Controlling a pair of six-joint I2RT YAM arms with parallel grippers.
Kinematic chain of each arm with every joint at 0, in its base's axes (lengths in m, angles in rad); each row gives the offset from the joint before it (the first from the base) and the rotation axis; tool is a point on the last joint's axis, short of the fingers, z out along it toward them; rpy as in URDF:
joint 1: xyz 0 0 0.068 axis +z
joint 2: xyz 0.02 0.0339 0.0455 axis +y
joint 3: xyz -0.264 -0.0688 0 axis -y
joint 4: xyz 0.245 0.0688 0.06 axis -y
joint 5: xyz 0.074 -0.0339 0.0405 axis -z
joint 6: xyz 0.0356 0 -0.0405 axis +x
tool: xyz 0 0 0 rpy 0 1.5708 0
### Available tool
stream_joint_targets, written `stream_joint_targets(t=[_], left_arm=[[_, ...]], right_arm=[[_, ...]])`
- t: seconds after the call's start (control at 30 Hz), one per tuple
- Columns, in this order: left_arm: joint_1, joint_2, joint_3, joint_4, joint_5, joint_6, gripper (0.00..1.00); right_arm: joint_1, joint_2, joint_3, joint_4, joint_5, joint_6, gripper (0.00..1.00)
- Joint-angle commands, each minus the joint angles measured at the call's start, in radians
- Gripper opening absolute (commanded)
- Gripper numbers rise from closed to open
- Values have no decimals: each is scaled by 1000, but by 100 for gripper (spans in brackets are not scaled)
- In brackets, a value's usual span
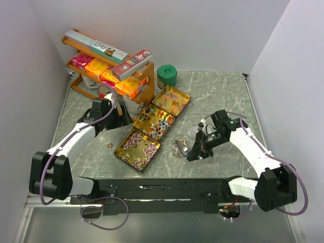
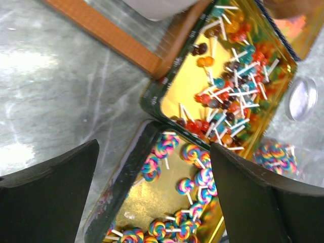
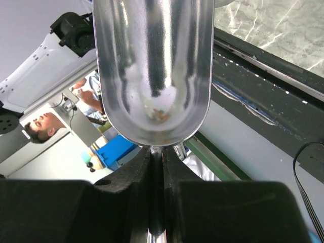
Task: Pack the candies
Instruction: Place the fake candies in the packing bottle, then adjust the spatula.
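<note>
The candies lie in three gold trays set in a diagonal row: swirl lollipops [image 2: 185, 185] in the near tray [image 1: 123, 152], ball lollipops [image 2: 233, 96] in the middle tray [image 1: 142, 117] and orange-yellow sweets [image 1: 172, 100] in the far one. My left gripper [image 2: 154, 152] hangs open above the near tray's left corner, nothing between its fingers. My right gripper [image 3: 157, 157] is shut on the handle of a metal scoop [image 3: 152, 66], whose bowl looks empty. In the top view that gripper [image 1: 198, 148] sits right of a clear jar [image 1: 179, 147] holding some swirl candies.
An orange rack [image 1: 144, 83] stacked with cardboard boxes stands at the back left, a green lidded pot [image 1: 166, 76] beside it. A clear round lid [image 2: 302, 96] lies right of the middle tray. A small loose piece [image 1: 108, 144] sits on the marble left of the near tray.
</note>
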Motion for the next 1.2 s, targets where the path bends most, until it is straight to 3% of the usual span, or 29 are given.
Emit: stream_joint_targets(t=[0.0, 0.23, 0.47, 0.7, 0.9, 1.0, 1.17], left_arm=[[-10, -45, 45, 24, 97, 34, 96], [-47, -73, 28, 46, 266, 105, 96], [-99, -77, 52, 96, 435, 105, 97], [-113, -28, 175, 109, 465, 28, 96], [-119, 9, 273, 99, 505, 19, 96], [-122, 23, 285, 135, 544, 4, 96], [-146, 78, 285, 163, 617, 13, 96]], right_arm=[[-10, -41, 65, 8, -20, 2, 0], [-6, -75, 120, -28, 90, -122, 0], [49, -115, 209, 37, 265, -122, 0], [256, -31, 390, 108, 628, -227, 0], [439, 64, 462, 125, 1010, -461, 0], [494, 74, 465, 154, 1093, -590, 0], [517, 26, 448, 248, 1074, -685, 0]])
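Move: The right hand holds the scoop with its blade at the mouth of the bottle, which stands about 6 cm to its left, 4 cm ahead and 11 cm below. The middle tray lies some 22 cm ahead, 18 cm left and 16 cm below; the far tray is about 35 cm ahead and 9 cm left, the round lid 17 cm straight ahead. From the empty left hand, the middle tray is about 15 cm right, 3 cm ahead and 11 cm below. The right hand keeps its grip on the scoop and draws the blade away from the bottle, going forward about 11 cm and first up some 5 cm, then sinking slightly, towards the middle and far trays, while the wrist rolls over by some 80 degrees so the fingers swing from pointing left to pointing steeply down and forward. The left hand, still open and empty, slides right about 12 cm and, mostly in the second half, climbs some 13 cm to come high above the middle tray, turning clockwise to face the scoop. ##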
